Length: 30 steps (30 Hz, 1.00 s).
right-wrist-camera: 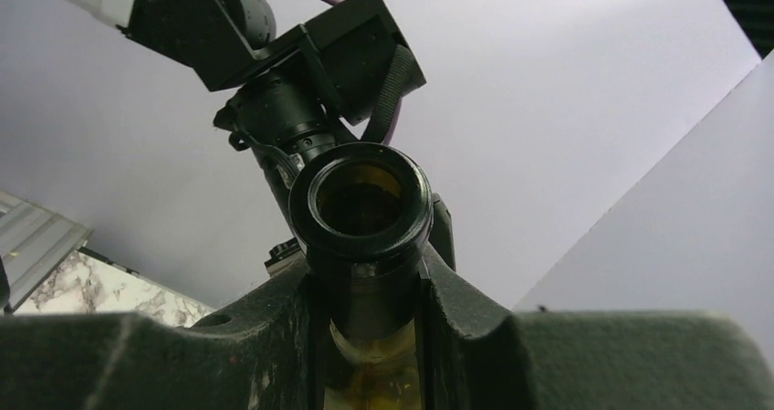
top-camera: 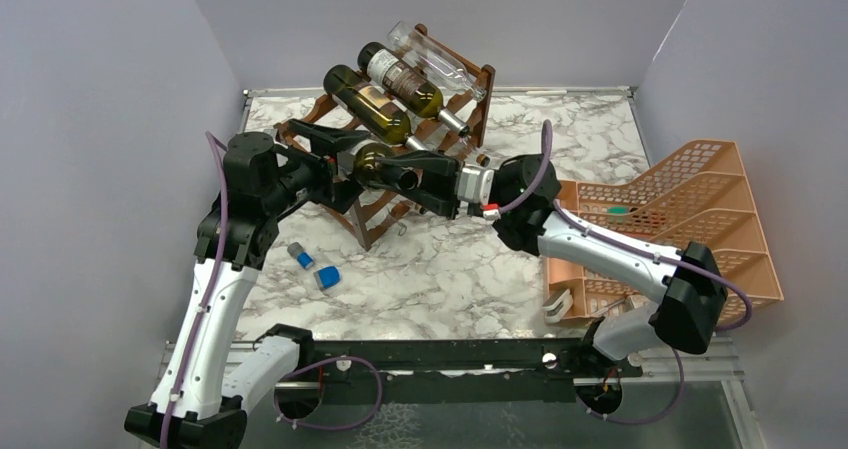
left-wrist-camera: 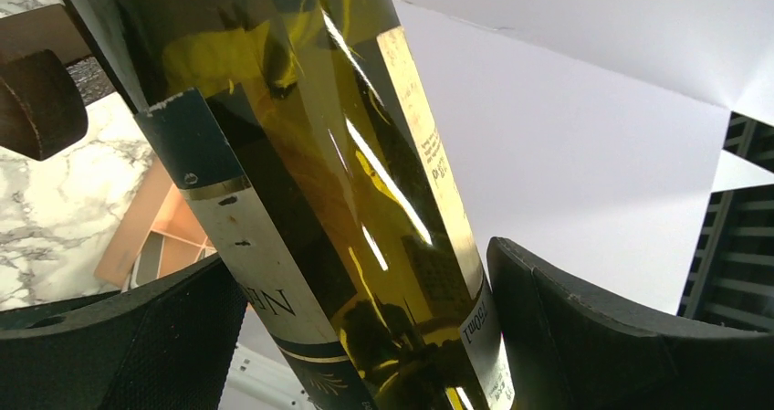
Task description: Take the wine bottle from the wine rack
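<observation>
The dark brown wine rack (top-camera: 372,219) stands at the back of the marble table; a piece of its rail (left-wrist-camera: 36,99) shows in the left wrist view. A green wine bottle (top-camera: 380,162) hangs tilted, neck end up, at the rack's front, between my two grippers. My right gripper (top-camera: 412,181) is shut on its neck, just behind the dark mouth (right-wrist-camera: 370,200), with a finger (right-wrist-camera: 274,337) on each side. My left gripper (top-camera: 350,166) stands open around the labelled body (left-wrist-camera: 347,200), and a slim gap shows beside the left finger (left-wrist-camera: 119,337).
Three more bottles (top-camera: 372,106) lie slanted on the rack's upper tier. An orange plastic tray organiser (top-camera: 690,204) sits at the right. Two small blue-grey pieces (top-camera: 327,277) lie on the table (top-camera: 450,269) in front of the rack. Grey walls close in on three sides.
</observation>
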Available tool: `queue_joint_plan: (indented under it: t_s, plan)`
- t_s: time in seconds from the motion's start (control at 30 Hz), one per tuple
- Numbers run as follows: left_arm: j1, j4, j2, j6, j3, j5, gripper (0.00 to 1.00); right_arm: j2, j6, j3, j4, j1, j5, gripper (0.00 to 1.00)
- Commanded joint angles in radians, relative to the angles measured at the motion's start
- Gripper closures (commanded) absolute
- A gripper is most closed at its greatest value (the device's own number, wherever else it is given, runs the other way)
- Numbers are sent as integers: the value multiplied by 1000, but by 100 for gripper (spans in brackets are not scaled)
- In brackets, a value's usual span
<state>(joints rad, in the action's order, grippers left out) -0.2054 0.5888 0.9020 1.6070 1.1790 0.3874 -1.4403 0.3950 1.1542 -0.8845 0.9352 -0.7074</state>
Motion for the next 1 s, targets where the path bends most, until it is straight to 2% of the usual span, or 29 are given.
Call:
queue_joint_plan:
  t_s: [0.0,0.1,0.23,0.3,0.37,0.5,0.67,0.77,0.97]
  plan:
    - [15,-35,-1,-74,44,-41,1,91,35,-50,-244,-6,-84,97]
    - [15,-35,-19,-32,31,-38,1,87,80,-95,-258,-6,-124,99]
    - [15,-25,-84,137,-45,-38,1,67,125,-111,-249,-6,-187,98]
    - [15,-24,-124,200,-68,-98,1,52,137,-117,-242,-6,-153,98]
    - [15,-15,-149,201,-65,-168,1,34,120,-127,-282,-6,-118,99]
    - [15,73,-182,226,-49,-223,1,26,83,-143,-338,-6,-66,99]
    - [15,75,-262,302,-91,-302,1,27,76,-178,-399,-7,39,99]
    - [15,73,-273,216,-52,-393,1,46,41,-160,-352,-6,93,99]
    - [15,113,-148,-203,164,-489,1,191,-49,-80,-29,-6,243,99]
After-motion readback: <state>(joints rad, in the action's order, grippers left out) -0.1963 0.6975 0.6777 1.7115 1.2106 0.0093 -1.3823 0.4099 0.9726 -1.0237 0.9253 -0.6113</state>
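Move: The left gripper stands wide open around the body of the wine bottle, whose middle lies about 3 cm to its right, 1 cm ahead and 1 cm above. From the left hand, the nearer rack bottle is some 14 cm ahead, 4 cm right and 6 cm lower, and the farther rack bottle about 19 cm ahead, 11 cm right and similarly low. The right gripper already pinches the bottle's neck; the bottle's middle is about 6 cm left, 2 cm ahead and 9 cm below it. Clear the left gripper off the wine bottle with its fingers kept wide open: ease it back 3 cm, swing it about 7 cm left and lift it near the end, turning the hand some 20 degrees counter-clockwise. Keep the right gripper pinched on the neck, dipping slightly back, down and right with the bottle, then coming forward again. ##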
